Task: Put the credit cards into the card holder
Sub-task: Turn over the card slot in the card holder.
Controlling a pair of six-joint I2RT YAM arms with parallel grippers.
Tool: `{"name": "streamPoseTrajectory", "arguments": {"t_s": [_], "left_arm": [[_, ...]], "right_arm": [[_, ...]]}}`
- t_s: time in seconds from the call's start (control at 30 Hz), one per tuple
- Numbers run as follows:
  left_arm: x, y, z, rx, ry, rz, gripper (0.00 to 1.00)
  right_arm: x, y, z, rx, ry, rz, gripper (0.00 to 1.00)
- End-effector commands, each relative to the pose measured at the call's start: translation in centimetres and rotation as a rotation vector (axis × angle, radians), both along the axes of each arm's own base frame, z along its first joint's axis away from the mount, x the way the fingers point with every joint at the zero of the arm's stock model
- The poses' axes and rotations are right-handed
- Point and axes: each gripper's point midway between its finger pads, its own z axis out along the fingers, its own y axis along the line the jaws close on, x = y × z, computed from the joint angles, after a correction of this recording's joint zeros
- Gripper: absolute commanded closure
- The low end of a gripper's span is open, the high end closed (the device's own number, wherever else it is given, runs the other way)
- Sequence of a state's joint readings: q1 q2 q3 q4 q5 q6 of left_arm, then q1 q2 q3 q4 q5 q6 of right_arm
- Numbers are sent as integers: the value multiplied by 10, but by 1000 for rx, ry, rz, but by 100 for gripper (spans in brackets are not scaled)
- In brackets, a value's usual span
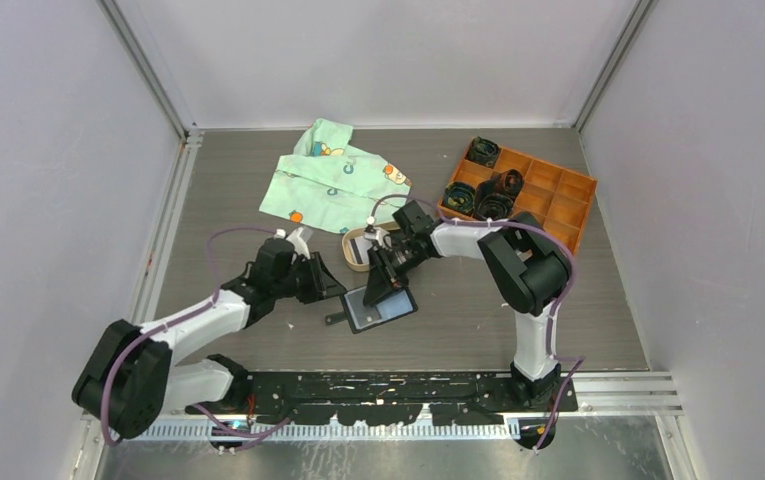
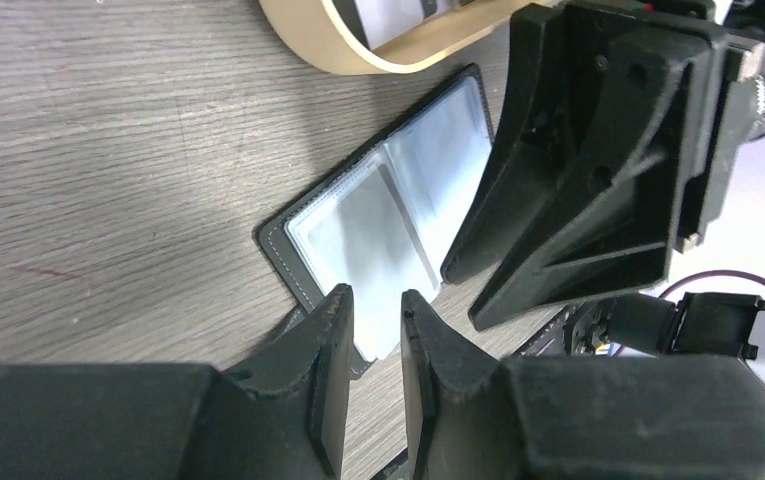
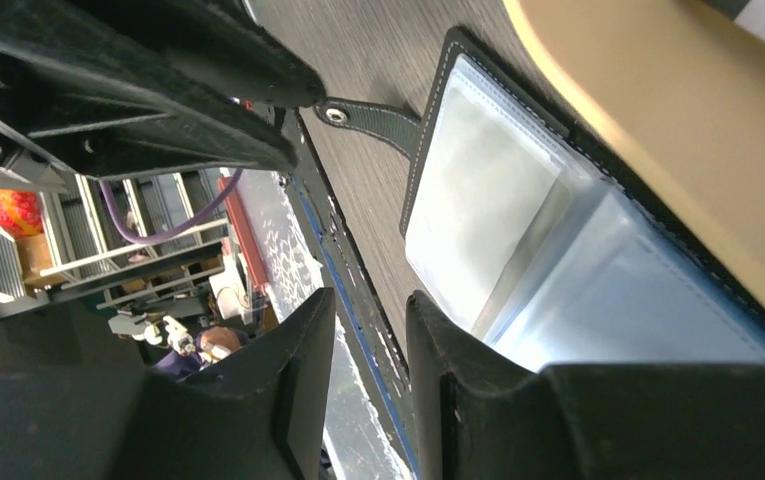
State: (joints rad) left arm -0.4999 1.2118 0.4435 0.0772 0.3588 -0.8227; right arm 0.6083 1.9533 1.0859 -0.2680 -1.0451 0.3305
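The card holder (image 1: 382,308) lies unfolded on the table, greyish pockets up, its snap tab (image 3: 360,116) pointing to the near left. My left gripper (image 2: 376,305) hovers at the holder's left end (image 2: 358,235), jaws a narrow gap apart and empty. My right gripper (image 3: 370,312) is over the holder's pockets (image 3: 498,210) from the right, slightly open and empty; in the left wrist view it (image 2: 458,285) nearly touches the holder's edge. Whitish-grey credit cards (image 2: 393,15) show inside the tan tray (image 2: 328,45). I cannot tell whether a card sits in a pocket.
The tan oval tray (image 1: 356,250) sits just behind the holder. A light green printed cloth (image 1: 333,180) lies at the back. An orange compartment box (image 1: 533,190) with dark rolls stands at the back right. Walls close in three sides.
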Motion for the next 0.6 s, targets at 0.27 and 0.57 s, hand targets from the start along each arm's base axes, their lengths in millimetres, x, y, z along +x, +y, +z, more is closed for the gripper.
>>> {"name": "streamPoseTrajectory", "arguments": {"t_s": [0.27, 0.57], "left_arm": [[-2, 13, 122, -109, -319, 36, 51], [-18, -10, 337, -538, -556, -33, 1]], "right_arm": [[48, -52, 75, -43, -612, 141, 61], [85, -103, 111, -29, -754, -64, 60]]}}
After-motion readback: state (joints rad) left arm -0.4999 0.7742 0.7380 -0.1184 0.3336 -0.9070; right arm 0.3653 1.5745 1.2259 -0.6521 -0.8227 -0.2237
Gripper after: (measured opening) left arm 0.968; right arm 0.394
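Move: The card slot, already turned over onto the holder's left half, lies close under the right hand, about 1 cm ahead, 2 cm left and some 2 cm below its fingertips; the bare right half is about 3 cm ahead and 5 cm right of that hand. The tray of cards stands roughly 12 cm ahead and 2 cm right. From the left hand the slot lies some 4 cm right, 1 cm back and 4 cm below, the tray about 10 cm ahead and 7 cm right. The right hand comes away from the turned-over slot, first edging forward, then climbing some 10 cm while swinging right and forward past the holder; it rolls about 40 degrees, front side up, its fingers keeping their part-open gap. Meanwhile the left hand rises nearly straight up off the holder's left side, over 20 cm and ever faster, tips up about 25 degrees and spreads its fingers almost fully. ##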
